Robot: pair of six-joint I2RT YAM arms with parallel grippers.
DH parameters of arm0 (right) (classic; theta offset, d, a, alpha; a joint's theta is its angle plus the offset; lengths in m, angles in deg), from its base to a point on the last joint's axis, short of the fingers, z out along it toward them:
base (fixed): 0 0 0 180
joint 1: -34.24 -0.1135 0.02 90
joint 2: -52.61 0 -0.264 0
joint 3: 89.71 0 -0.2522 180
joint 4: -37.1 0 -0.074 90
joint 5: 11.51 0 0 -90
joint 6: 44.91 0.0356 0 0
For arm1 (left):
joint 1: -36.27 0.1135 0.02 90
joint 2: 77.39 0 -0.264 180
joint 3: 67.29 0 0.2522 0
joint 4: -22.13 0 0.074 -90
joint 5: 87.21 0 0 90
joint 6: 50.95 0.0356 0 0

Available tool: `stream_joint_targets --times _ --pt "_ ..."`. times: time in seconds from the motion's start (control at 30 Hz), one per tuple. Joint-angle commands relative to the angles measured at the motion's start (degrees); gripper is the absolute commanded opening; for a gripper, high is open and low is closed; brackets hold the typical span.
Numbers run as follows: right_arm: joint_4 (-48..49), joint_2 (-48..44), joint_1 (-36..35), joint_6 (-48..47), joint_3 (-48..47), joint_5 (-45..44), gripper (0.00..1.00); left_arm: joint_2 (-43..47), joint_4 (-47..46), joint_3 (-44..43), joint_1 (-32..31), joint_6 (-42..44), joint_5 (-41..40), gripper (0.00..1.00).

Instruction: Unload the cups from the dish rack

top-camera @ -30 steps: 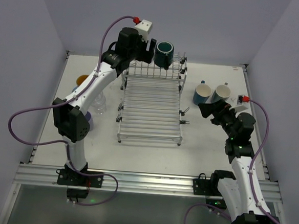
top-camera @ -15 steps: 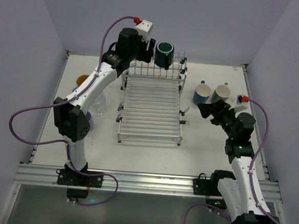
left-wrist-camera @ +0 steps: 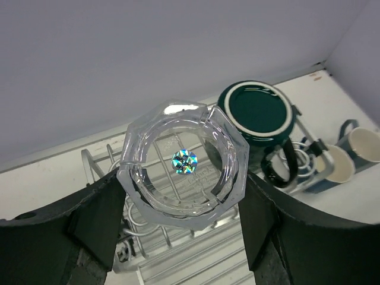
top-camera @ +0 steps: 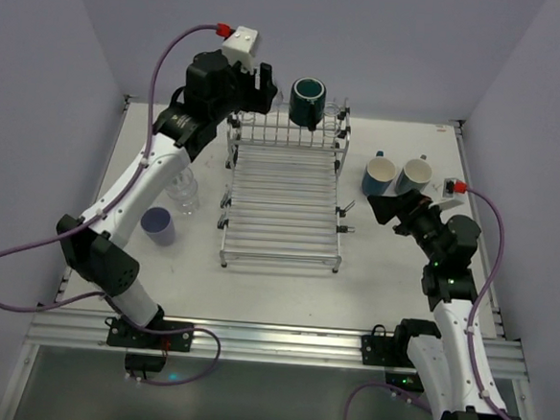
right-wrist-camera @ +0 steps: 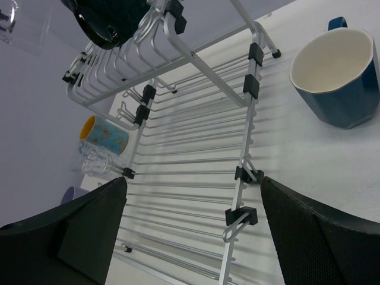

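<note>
My left gripper (left-wrist-camera: 183,221) is shut on a clear glass tumbler (left-wrist-camera: 184,163), one finger pressed against each side. It hangs above the raised rear tier of the dish rack (top-camera: 283,201); the top view shows the left gripper (top-camera: 267,82) at the rack's back left. A teal mug (top-camera: 308,101) sits on that tier, just right of the tumbler (left-wrist-camera: 255,119). My right gripper (top-camera: 396,207) stands open to the right of the rack (right-wrist-camera: 196,154), with nothing between its fingers.
Two blue mugs (top-camera: 381,174) (top-camera: 414,174) stand on the table right of the rack. On the left are a purple cup (top-camera: 159,226), a glass tumbler (top-camera: 183,196) and a light blue mug with an orange inside (right-wrist-camera: 104,135).
My left arm has risen and swung left with the tumbler between its fingers, uncovering the purple cup. The right arm has stayed put.
</note>
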State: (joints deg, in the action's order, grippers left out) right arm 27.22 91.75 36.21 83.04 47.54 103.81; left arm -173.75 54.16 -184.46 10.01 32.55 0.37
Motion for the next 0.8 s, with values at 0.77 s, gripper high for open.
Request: stream_joint_targets --times 0.77 --pt "32.94 6.12 -36.06 12.58 -8.53 0.61 0.94 37.21 -45.59 49.80 -10.47 -40.52 31.86 0.27"
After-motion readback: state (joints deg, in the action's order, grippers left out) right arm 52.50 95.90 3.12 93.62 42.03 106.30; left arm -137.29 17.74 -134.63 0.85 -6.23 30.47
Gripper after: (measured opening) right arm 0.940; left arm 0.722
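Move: My left hand already holds the clear cup. The open right gripper, where I'm taking it, lies about 19 cm back, 29 cm to the right and 13 cm lower. The green mug on the upper rack stands about 12 cm right and 5 cm farther out. From my right hand the clear cup is some 20 cm ahead, 28 cm left and 13 cm up; the blue mug stands about 17 cm ahead, 5 cm right, well below. I draw the held cup back about 24 cm from the upper rack, drifting a little right, rising slightly and easing down again, while my left wrist rolls its left side down and swings clockwise to turn the cup's mouth towards my right gripper. Meanwhile my right hand, fingers still wide open, goes about 15 cm left, up and somewhat back to meet it, turning some 35 degrees counter-clockwise. ##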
